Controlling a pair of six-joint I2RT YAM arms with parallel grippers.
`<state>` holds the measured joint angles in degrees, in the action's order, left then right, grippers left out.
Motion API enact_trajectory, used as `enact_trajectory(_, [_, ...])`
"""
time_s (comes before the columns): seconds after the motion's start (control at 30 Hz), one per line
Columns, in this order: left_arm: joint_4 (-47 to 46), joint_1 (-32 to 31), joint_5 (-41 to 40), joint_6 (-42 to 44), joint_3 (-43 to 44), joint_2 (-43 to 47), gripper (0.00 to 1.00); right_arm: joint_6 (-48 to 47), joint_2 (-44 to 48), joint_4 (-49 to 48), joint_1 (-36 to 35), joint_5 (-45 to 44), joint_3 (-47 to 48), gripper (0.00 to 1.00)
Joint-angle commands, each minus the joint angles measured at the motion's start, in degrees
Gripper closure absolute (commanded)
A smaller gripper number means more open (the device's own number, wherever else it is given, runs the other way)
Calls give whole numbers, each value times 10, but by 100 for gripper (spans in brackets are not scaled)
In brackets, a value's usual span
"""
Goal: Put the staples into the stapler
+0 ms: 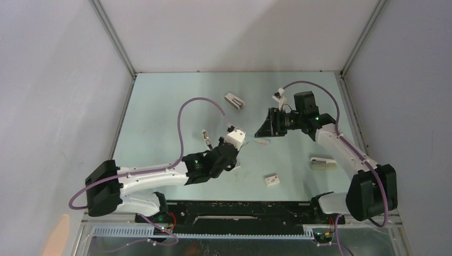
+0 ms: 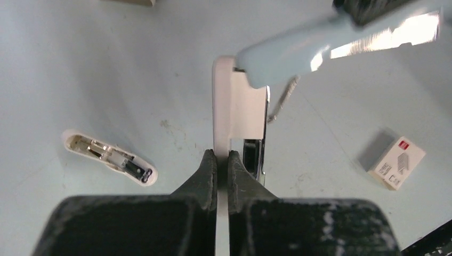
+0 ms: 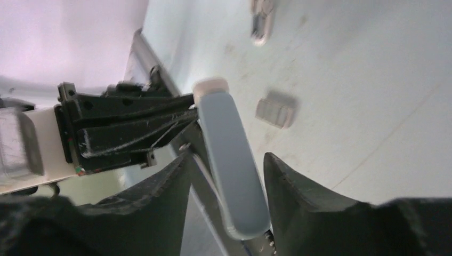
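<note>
My left gripper [image 2: 223, 153] is shut on the white base plate of the stapler [image 2: 234, 106] and holds it above the table near the middle [image 1: 236, 137]. The stapler's pale grey-green lid [image 3: 229, 160] is swung up and away from the base. It runs between the fingers of my right gripper [image 3: 226, 156], which stand open, with a gap showing beside the right finger [image 3: 298, 202]. Beyond the lid, a small grey ribbed block, the staples [image 3: 274, 111], lies on the table.
A slim white stapler [image 2: 106, 157] lies opened up left of my left gripper. A small white box with a red mark [image 2: 397, 162] sits to the right. A white wedge stapler [image 1: 234, 100] lies farther back, and a longer white-and-cream one [image 1: 323, 162] beside the right arm.
</note>
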<state>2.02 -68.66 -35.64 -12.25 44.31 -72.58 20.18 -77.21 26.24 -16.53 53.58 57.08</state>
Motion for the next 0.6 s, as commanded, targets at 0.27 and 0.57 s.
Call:
enact_trajectory(0.27, [58,122,170,-186,10,-1,100,146,137,-174,-107,-375,-58,20])
enact_trajectory(0.57, [-60,191,303,-293,-48,20,100,197,145,-254,-285,-630,-140,18])
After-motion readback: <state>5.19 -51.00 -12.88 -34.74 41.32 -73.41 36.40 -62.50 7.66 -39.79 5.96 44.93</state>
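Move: The left hand holds a stapler whose open blue lid reaches some 6 cm to its right, about 1 cm ahead and 3 cm higher; the staple block lies roughly 15 cm below that hand, 2 cm back and level sideways. From the right hand, the lid's middle is about 1 cm left, 2 cm back and 1 cm below; the staple block is some 8 cm left and 5 cm back, the staple box 6 cm right and 11 cm back, both about 19 cm below. Right fingers spread off the lid, looping forward-up, then back-left-down; left hand lowers the stapler about 5 cm. ##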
